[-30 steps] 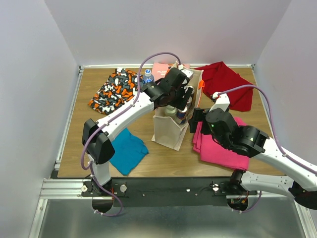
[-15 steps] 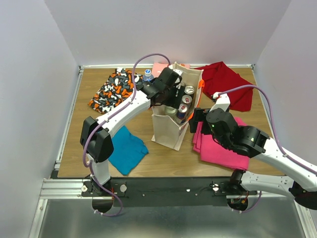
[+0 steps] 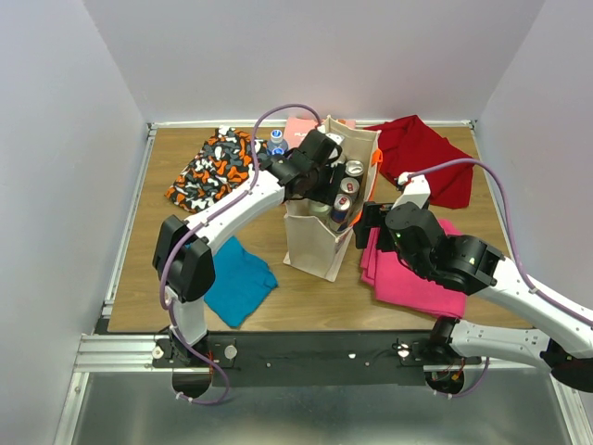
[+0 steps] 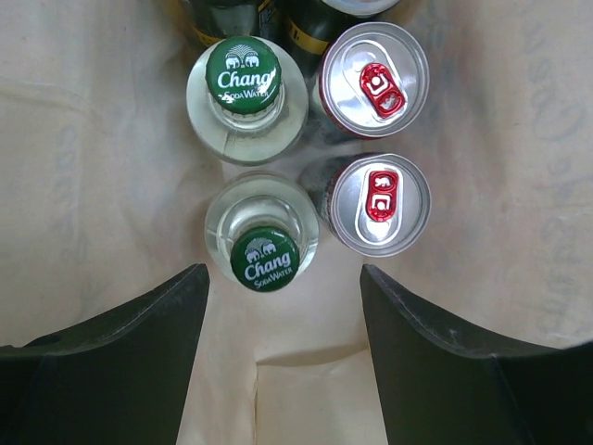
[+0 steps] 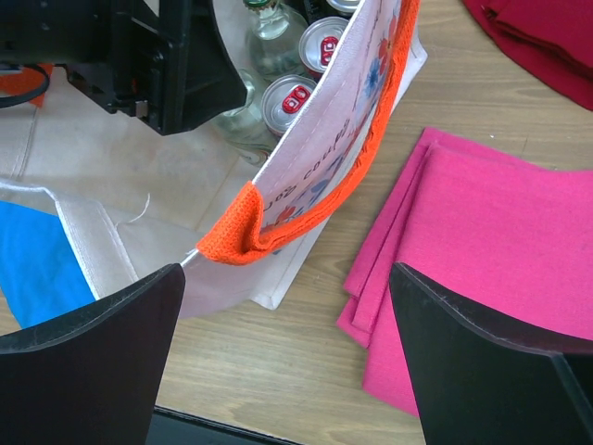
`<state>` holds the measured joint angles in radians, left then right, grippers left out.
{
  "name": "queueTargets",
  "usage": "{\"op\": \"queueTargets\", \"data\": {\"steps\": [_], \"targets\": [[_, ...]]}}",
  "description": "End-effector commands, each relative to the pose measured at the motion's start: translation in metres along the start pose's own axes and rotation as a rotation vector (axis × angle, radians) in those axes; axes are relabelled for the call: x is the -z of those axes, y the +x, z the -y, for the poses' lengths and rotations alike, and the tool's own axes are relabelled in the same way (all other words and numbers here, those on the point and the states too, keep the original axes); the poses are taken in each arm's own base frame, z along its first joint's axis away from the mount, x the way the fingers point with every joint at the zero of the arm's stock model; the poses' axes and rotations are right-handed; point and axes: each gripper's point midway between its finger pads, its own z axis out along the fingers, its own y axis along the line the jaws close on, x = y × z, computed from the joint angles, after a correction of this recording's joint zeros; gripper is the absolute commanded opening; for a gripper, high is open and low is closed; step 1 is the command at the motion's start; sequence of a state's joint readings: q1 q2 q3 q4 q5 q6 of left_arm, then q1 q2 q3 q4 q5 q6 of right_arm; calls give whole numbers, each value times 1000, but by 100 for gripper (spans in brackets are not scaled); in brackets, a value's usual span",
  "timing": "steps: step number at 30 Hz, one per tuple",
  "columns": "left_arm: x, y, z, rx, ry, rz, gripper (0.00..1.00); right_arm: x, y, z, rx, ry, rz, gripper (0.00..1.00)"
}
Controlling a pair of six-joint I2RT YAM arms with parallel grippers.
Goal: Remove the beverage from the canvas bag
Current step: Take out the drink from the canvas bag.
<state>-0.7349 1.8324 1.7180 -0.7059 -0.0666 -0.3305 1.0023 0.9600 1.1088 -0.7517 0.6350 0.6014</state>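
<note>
The beige canvas bag (image 3: 315, 246) stands upright mid-table with orange handles (image 5: 306, 209). Inside it stand two clear glass bottles with green caps (image 4: 265, 260) (image 4: 243, 76), two silver cans with red tabs (image 4: 380, 202) (image 4: 374, 80) and dark bottles (image 4: 306, 19) behind them. My left gripper (image 4: 283, 276) hangs open over the bag's mouth, pointing down. The nearer green cap lies just ahead of its fingertips and nothing is held. My right gripper (image 5: 287, 271) is open beside the bag's right wall, the orange handle in front of it, apart from both fingers.
Folded cloths lie around the bag: a patterned orange, black and white one (image 3: 215, 169), a blue one (image 3: 236, 278), a pink one (image 3: 412, 273) and a red one (image 3: 422, 158). A small blue-capped bottle (image 3: 276, 139) stands behind the bag.
My left gripper has drawn back to the left over the bag's mouth, uncovering the cans, and its jaws have narrowed slightly. The right arm has not moved.
</note>
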Motion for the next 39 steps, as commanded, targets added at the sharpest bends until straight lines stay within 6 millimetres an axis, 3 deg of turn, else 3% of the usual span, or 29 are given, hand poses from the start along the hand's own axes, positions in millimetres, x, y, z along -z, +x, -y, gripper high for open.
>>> {"op": "queueTargets", "data": {"steps": [1, 10, 15, 21, 28, 33, 39], "targets": [[-16, 6, 2, 7, 12, -23, 75, 3, -4, 5, 1, 18, 17, 100], [-22, 8, 1, 8, 5, -31, 74, 3, -4, 7, 3, 26, 19, 100], [-23, 8, 2, 8, 6, -28, 66, 2, -4, 7, 2, 28, 21, 100], [-23, 11, 4, -7, 22, -43, 41, 3, -4, 8, 8, 34, 21, 100], [-22, 11, 7, -13, 44, -45, 0, 2, -3, 10, 10, 40, 26, 100], [-20, 6, 8, -22, 44, -37, 0, 1, -2, 10, 11, 44, 22, 100], [0, -14, 12, -25, 56, 17, 0, 5, -6, 13, -2, 45, 38, 100]]}}
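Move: The green-capped soda bottle I go for stands upright in the bag almost under my left hand: its middle is about 1 cm ahead and 11 cm below, its cap only some 2 cm below my open fingers. A second green-capped bottle is 7 cm ahead and 3 cm right. The near can sits 6 cm right and 1 cm back, the far can 8 cm right and 5 cm ahead. From my right hand the bottle is roughly 13 cm ahead, 10 cm left and 18 cm below. I sink my left hand about 2 cm with the wrist held nearly as it is, until the fingertips stand on either side of the nearest bottle's green cap. There I hold the hand in place and close from wide open until both tips pinch the cap, and I keep that grip without lifting yet. ##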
